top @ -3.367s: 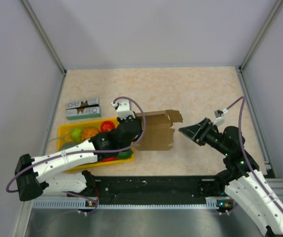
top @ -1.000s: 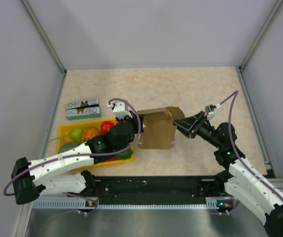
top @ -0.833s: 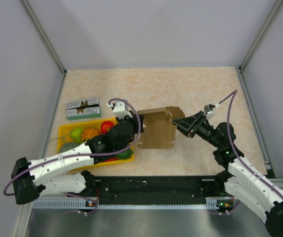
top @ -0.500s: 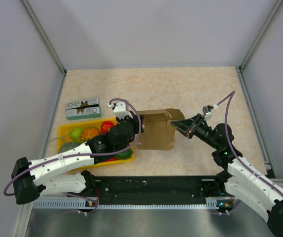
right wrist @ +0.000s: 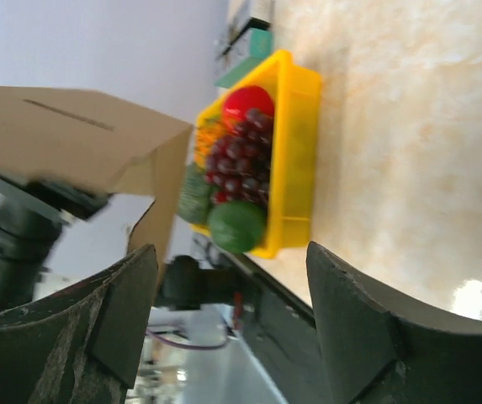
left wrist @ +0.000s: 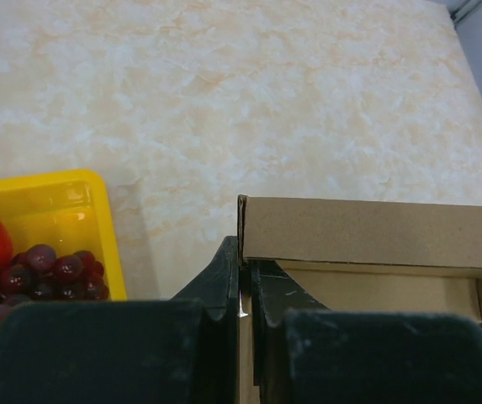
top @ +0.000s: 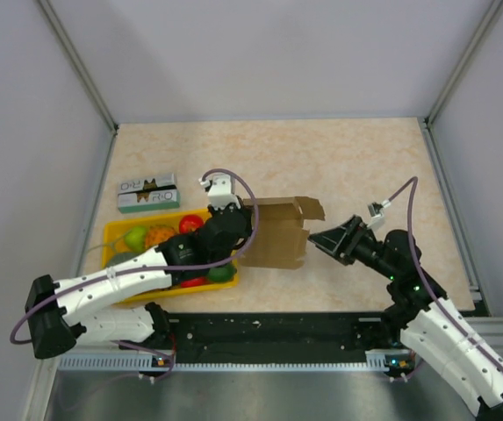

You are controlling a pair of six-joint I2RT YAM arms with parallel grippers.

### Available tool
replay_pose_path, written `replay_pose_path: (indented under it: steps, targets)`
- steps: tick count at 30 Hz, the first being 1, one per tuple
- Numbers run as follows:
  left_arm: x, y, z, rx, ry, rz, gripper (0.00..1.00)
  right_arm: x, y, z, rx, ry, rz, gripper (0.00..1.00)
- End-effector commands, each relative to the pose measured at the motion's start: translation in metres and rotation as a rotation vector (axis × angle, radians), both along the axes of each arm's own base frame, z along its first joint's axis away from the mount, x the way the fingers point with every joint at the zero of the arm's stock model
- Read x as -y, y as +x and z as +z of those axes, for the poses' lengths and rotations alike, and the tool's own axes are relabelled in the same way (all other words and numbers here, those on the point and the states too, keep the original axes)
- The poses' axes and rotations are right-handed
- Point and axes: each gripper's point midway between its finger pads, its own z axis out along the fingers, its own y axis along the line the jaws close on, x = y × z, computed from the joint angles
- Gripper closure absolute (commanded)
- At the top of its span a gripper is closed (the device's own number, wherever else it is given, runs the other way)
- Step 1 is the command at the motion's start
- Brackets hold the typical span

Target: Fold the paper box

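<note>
The paper box (top: 279, 231) is brown kraft cardboard, partly folded, held off the table at the centre. My left gripper (top: 245, 219) is shut on the box's left wall; in the left wrist view the thin cardboard edge (left wrist: 242, 278) sits pinched between the two black fingers, with a folded panel (left wrist: 375, 231) beyond them. My right gripper (top: 321, 239) is open and empty, just right of the box and apart from it. In the right wrist view the box (right wrist: 72, 139) hangs at upper left, beyond the spread fingers.
A yellow tray (top: 113, 233) of toy fruit lies at the left under my left arm, and shows in the right wrist view (right wrist: 295, 160). A green-and-white printed carton (top: 147, 192) lies behind it. Grey walls close in the table on three sides.
My right gripper, which was against the box's right flap, has drawn back to the right and down, off the box. The flap still sticks out. My left gripper still holds the box.
</note>
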Motion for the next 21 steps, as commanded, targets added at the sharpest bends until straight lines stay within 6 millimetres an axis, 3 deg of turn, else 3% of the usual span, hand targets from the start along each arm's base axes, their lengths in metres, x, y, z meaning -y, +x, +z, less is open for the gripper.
replay_pose_path:
  steps: [1,2,3,4,5,7,9,11,12,13,16,19,20,21]
  targets:
    - [-0.017,0.007,-0.001,-0.062,0.077,0.018,1.0,0.023,-0.027,-0.023,0.091,-0.282,0.086,0.29]
    - [-0.018,0.009,-0.003,-0.08,0.077,0.002,1.0,0.025,-0.027,-0.007,0.133,-0.284,0.083,0.29]
    - [-0.015,0.003,-0.008,-0.122,0.067,-0.059,1.0,0.027,-0.029,-0.005,0.163,-0.322,0.098,0.3]
    - [-0.023,0.009,-0.011,-0.143,0.057,-0.058,1.0,0.028,-0.03,0.003,0.203,-0.338,0.11,0.3]
    - [-0.024,0.01,-0.011,-0.152,0.045,-0.085,1.0,0.028,-0.031,0.027,0.273,-0.341,0.114,0.3]
    - [-0.023,0.008,-0.009,-0.168,0.033,-0.181,1.0,0.029,-0.029,0.04,0.349,-0.401,0.148,0.3]
    - [-0.021,0.004,-0.003,-0.157,0.045,-0.253,1.0,0.024,-0.029,0.071,0.48,-0.418,0.207,0.3]
    - [-0.015,-0.006,0.001,-0.141,0.057,-0.359,1.0,0.02,-0.018,0.093,0.541,-0.422,0.226,0.29]
    - [-0.013,-0.01,0.007,-0.121,0.045,-0.4,1.0,0.014,-0.025,0.102,0.568,-0.369,0.303,0.27]
    - [-0.005,-0.02,0.009,-0.116,0.027,-0.491,1.0,0.007,-0.022,0.124,0.665,-0.31,0.34,0.27]
    - [0.001,-0.035,0.018,-0.101,-0.006,-0.593,1.0,-0.002,-0.024,0.139,0.69,-0.223,0.473,0.28]
    - [0.008,-0.052,0.031,-0.062,-0.064,-0.71,1.0,0.002,-0.023,0.131,0.645,-0.178,0.51,0.29]
    - [0.011,-0.06,0.033,-0.065,-0.082,-0.762,1.0,0.0,-0.026,0.148,0.778,-0.149,0.532,0.29]
    - [0.012,-0.063,0.033,-0.068,-0.09,-0.781,1.0,-0.002,-0.041,0.15,0.731,-0.078,0.599,0.29]
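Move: The paper box hangs from the left fingers, its middle about 8 cm to the left hand's right, 6 back and 3 lower. The yellow fruit tray's middle lies some 21 cm to that hand's left, 12 back and 21 below; the tray's avocado is about 7 left, 17 back and 20 below. From the empty right hand, the box's right end flap is roughly 6 cm straight ahead and 4 higher, the box's middle about 8 left, 1 ahead and 4 higher. Drawing back and to the right a few centimetres, the open, empty right hand then climbs to about 11 cm above its start and comes forward again, clear of the box, rolling and swinging its fingers leftward and up. The left hand, keeping its pinch on the box's corner, dips forward-left, then pulls back, right and up while turning clockwise some 30 degrees. ##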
